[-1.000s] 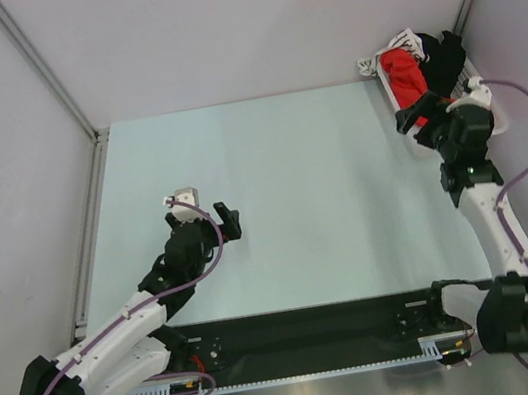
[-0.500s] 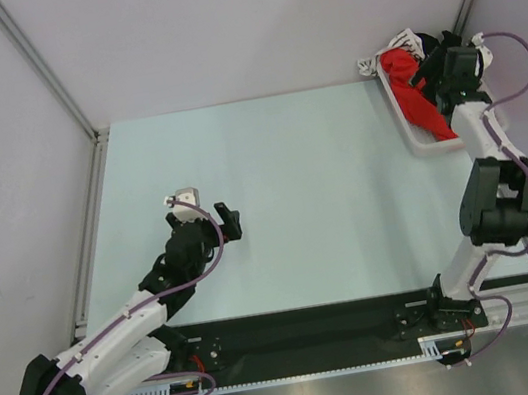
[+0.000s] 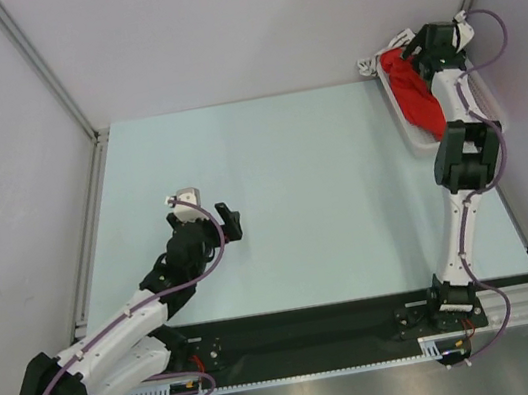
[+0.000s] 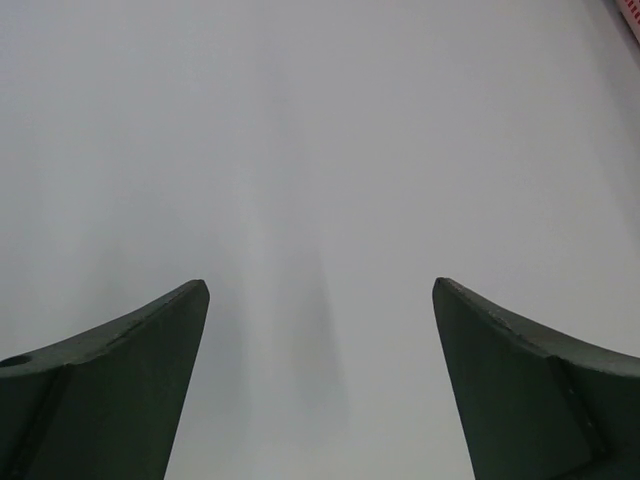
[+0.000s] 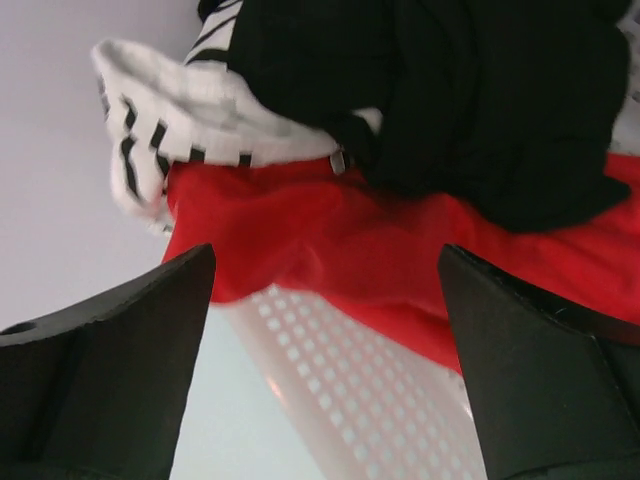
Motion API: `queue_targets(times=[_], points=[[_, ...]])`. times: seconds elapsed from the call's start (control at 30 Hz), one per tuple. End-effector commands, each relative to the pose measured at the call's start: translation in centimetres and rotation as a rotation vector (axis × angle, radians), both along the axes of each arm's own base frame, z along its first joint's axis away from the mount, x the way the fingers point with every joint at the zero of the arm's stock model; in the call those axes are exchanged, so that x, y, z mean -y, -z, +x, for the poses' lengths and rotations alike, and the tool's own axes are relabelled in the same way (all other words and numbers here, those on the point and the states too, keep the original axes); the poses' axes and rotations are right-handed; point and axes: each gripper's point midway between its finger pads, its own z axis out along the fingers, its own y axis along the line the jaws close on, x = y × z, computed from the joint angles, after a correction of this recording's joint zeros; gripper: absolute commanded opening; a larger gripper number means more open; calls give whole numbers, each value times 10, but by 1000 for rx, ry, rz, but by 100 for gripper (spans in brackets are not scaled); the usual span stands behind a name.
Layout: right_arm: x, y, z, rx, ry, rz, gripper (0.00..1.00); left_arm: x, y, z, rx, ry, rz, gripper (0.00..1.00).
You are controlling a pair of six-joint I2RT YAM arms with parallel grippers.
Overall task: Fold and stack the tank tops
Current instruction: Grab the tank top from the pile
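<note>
A bright red tank top (image 3: 417, 99) lies heaped in the white mesh basket (image 3: 421, 144) at the table's far right corner, staying inside its near wall. In the right wrist view the red tank top (image 5: 330, 235) sits under a black garment (image 5: 480, 100) and beside a white, black-striped garment (image 5: 165, 115). My right gripper (image 3: 424, 45) hovers open over the basket's far end, and in its own view the right gripper (image 5: 325, 252) holds nothing between its jaws. My left gripper (image 3: 207, 209) stands open over the bare table, far from the clothes, and the left gripper (image 4: 320, 285) is empty.
The basket's perforated wall (image 5: 380, 400) runs below the red fabric. Grey walls close in the table at the back and on both sides. A metal rail (image 3: 88, 237) follows the table's left edge. The right arm (image 3: 462, 159) stretches along the right side.
The right arm has reached further back, carrying its open gripper from the basket's near end to above its far end. The left arm has not moved.
</note>
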Motion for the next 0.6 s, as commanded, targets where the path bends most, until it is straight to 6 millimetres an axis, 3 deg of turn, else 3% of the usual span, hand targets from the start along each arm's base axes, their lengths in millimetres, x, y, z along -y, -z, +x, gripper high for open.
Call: queue_targets(times=[0.0, 0.07, 0.2, 0.23, 0.27, 0.3, 0.33, 0.37, 0.4, 0.43, 0.5, 0.53, 0.57], points=[[-1, -1, 19, -16, 1, -19, 100, 3, -14, 5, 30, -1, -34, 100], [-1, 19, 27, -27, -3, -4, 92, 3, -13, 5, 28, -3, -30, 100], [-1, 26, 30, -20, -5, 23, 39, 3, -13, 6, 29, -6, -24, 100], [-4, 25, 28, -24, -13, 23, 11, 2, -12, 6, 26, -8, -21, 100], [-7, 18, 27, -16, -14, 16, 0, 2, -11, 6, 25, -6, -19, 100], [-4, -15, 20, 22, 16, -29, 0, 3, -12, 6, 26, -6, -19, 100], [-7, -14, 11, 6, 23, -45, 0, 3, -12, 6, 25, -6, -19, 100], [-16, -37, 11, 60, 20, -67, 0, 3, -11, 6, 23, -4, -18, 100], [-20, -83, -1, 133, 26, -92, 0, 3, -12, 6, 25, -3, -20, 100], [-26, -90, -8, 143, 23, -96, 0, 4, -12, 6, 25, 0, -21, 100], [-48, -133, -20, 211, -2, -117, 0, 4, -11, 6, 25, 4, -19, 100], [-59, -173, -35, 272, -25, -144, 0, 5, -12, 6, 27, 7, -21, 100], [-71, -192, -45, 295, -57, -157, 0, 5, -12, 6, 29, 9, -21, 100]])
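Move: The right hand is open over the white basket. The part of the red tank top that it goes for lies about 2 cm ahead of it, 1 cm to its left and 6 cm below. The black garment lies some 4 cm ahead and 8 cm to the right of the right hand, the striped garment about 8 cm ahead and 4 cm to its left, both about 5 cm below. From the left hand, that red part is roughly 36 cm ahead, 59 cm to the right and slightly lower. The right hand's fingers close from wide open and pinch a bunch of the red tank top, as the hand sinks about 5.5 cm into the basket and eases a little forward. Then, keeping the pinch, the hand turns back upward, speeding up through some 6 cm while drawing back towards the base and a few centimetres left. ##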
